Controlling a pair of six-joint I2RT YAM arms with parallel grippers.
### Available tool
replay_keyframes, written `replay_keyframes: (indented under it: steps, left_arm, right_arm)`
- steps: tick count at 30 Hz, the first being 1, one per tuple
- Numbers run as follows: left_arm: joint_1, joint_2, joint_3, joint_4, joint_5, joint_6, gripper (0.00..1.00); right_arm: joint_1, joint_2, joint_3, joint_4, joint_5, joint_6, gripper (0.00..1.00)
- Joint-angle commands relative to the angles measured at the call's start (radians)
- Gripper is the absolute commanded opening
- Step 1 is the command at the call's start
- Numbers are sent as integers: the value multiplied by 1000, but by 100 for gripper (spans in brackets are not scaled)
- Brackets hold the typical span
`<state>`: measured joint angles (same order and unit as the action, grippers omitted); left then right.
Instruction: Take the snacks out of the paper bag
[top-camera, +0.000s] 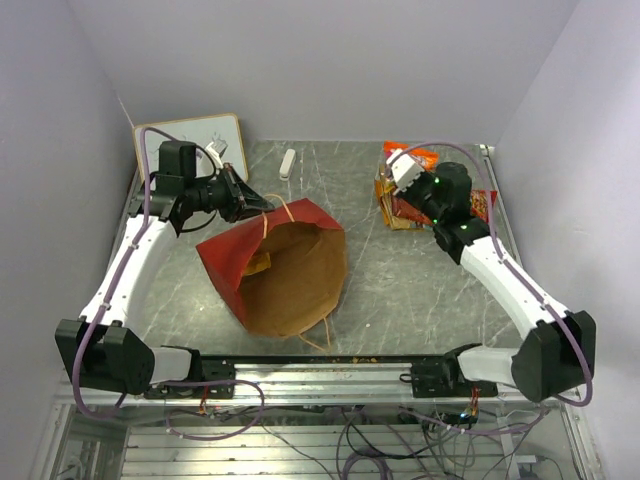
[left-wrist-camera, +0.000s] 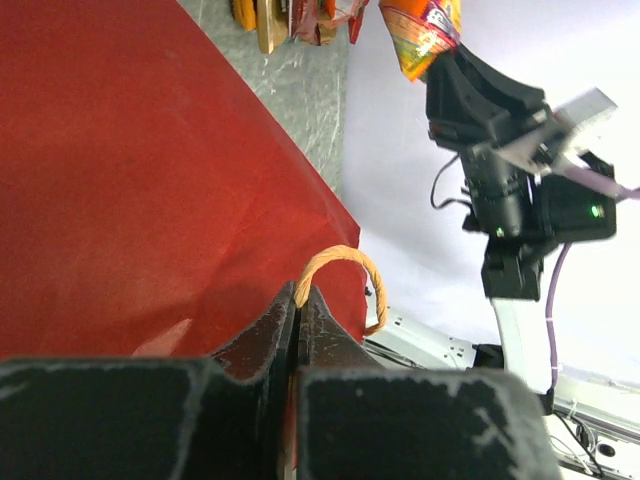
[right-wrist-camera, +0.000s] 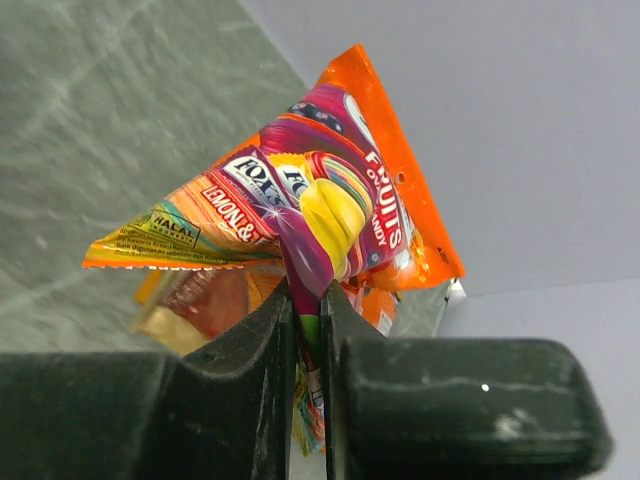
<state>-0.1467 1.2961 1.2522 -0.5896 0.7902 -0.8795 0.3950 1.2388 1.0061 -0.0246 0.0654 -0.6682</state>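
The paper bag (top-camera: 285, 270) lies on its side, red outside and brown inside, mouth toward the near edge. One yellow-orange snack packet (top-camera: 258, 264) shows inside it. My left gripper (top-camera: 258, 205) is shut on the bag's tan cord handle (left-wrist-camera: 335, 262), against the red wall (left-wrist-camera: 150, 180), with its fingertips (left-wrist-camera: 298, 300) closed. My right gripper (top-camera: 400, 160) is shut on an orange and purple candy packet (right-wrist-camera: 320, 205), held above the table at the back right (top-camera: 422, 155). Its gripper (right-wrist-camera: 308, 295) pinches the packet's lower edge. Several snacks (top-camera: 398, 208) lie piled below it.
A white whiteboard (top-camera: 195, 140) leans at the back left, with a small white object (top-camera: 288, 162) beside it on the marble table (top-camera: 400, 290). More packets (top-camera: 482, 205) lie near the right wall. A metal rail (top-camera: 320, 375) runs along the near edge.
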Motion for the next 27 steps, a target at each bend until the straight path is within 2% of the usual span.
replay_keyframes:
  steps: [1,5,12,19,27]
  left_arm:
    - [1,-3,55,-71,18,38,7]
    - [1,23,101,-136,6,87,7]
    - [1,43,106,-134,13,87,7]
    - [1,64,94,-104,17,77,7]
    - [1,116,134,-110,17,86,7]
  right_arm:
    - [-179,35,-26,73,-402,-231,0]
    - [-284,118,22,30,-578,-319,0]
    - [-354,205,45,26,-623,-390,0]
    - [-358,237,8,133,-577,-358,0]
    - [-361,290,12,160,-534,-383,0]
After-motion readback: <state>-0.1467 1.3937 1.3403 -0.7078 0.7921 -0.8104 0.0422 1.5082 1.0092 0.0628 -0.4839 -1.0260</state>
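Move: The right hand holds the candy packet. The snack pile lies roughly 12 cm ahead of this hand and 15 cm to its right, some 22 cm lower. The paper bag is about 31 cm to the hand's left and 11 cm back; the white block sits about 29 cm left and 20 cm ahead, both well below. From the left hand, which holds the bag's handle, the pile is some 24 cm ahead and 49 cm right, 24 cm lower. Down, forward and to the right, the right hand lowers the candy packet towards the snack pile, sinking about 8 cm. Most of the drop and the rightward swing comes quickly at the start, then it eases while creeping forward. The wrist turns about 15 degrees counter-clockwise and rolls its left side slightly down; the closed fingers keep their pinch on the packet. ##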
